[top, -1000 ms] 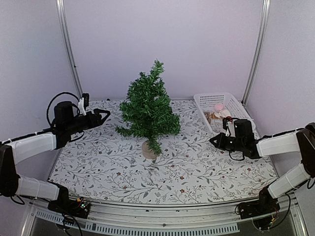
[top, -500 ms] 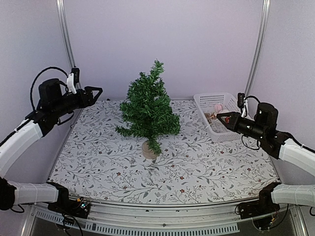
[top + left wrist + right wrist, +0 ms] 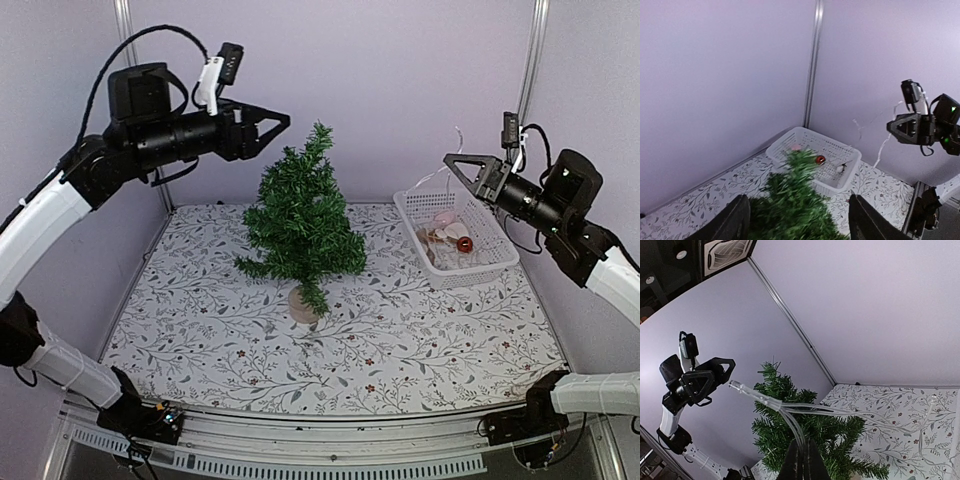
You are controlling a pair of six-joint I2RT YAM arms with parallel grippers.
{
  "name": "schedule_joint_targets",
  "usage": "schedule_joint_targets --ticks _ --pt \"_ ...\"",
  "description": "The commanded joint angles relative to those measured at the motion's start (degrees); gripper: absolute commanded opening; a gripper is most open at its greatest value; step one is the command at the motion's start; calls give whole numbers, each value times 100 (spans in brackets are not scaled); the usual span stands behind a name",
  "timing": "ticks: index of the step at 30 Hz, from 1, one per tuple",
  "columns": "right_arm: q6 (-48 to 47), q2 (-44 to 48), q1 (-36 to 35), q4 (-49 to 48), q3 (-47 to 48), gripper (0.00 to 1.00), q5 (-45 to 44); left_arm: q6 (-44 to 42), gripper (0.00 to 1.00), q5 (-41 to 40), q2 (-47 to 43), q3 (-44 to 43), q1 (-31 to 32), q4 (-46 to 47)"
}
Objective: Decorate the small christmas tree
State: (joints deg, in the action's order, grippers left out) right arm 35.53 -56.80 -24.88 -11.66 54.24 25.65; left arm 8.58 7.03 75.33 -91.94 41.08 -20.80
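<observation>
The small christmas tree (image 3: 300,225) stands mid-table on its pale stump; it also shows as the tree (image 3: 795,205) and the tree (image 3: 810,435) in the wrist views. My left gripper (image 3: 275,132) hangs high, just left of the treetop, jaws wide apart and empty; in its own view the left gripper (image 3: 800,220) looks down over the tree. My right gripper (image 3: 450,160) is raised above the basket, shut on a clear light string (image 3: 775,405) that arcs toward the tree. The right gripper (image 3: 802,462) pinches the wires near an LED tip (image 3: 735,386).
A white plastic basket (image 3: 490,262) sits at the back right, holding a red ball (image 3: 464,244) and a pink ornament (image 3: 444,218). The light string (image 3: 432,178) trails down toward it. Lilac walls and metal corner posts close in the floral-patterned table.
Both arms rose. The left gripper swung up and right toward the treetop. The right gripper lifted from in front of the basket with the light string.
</observation>
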Motion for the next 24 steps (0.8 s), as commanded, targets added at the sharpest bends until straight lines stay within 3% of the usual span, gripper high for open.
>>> schedule_joint_targets --ticks 1,8,19,24 --pt "-297 -209 -413 -26 340 0 53 -789 67 -216 1066 -1298 1111 -944" --pt "-721 -414 -1170 36 687 0 -356 -1011 59 -506 2255 -2430 1995 -1172" --pt "-1185 -506 -1871 196 1034 0 -790 -1241 49 -345 2899 -3080 2174 -1436" --pt "-1246 -560 -1909 208 1036 0 -819 -1339 36 -211 2942 -3163 2232 -1387"
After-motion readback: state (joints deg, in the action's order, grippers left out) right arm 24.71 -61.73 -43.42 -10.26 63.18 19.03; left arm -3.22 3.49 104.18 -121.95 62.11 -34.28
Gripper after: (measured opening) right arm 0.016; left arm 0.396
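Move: The clear strand, pinched in the right gripper, is about 30 cm to the left hand's right, level with it fore and aft and some 7 cm lower. Nearly below the left hand is the tree, its middle 2 cm ahead, 6 cm right and about 25 cm down. The basket lies 16 cm ahead of the right hand, 10 cm to its right and 40 cm below. From the right hand, the left gripper is 30 cm left and 7 cm up. Rightward over the tree the left hand sweeps about 19 cm, drawing back and down some 5 cm, turning clockwise and rolling its left side up while its open fingers narrow to under half open at the strand beside the right fingertips. The right hand keeps its pinch on the strand and comes to meet it, about 8 cm left, also back and up, tipping slightly upward. ##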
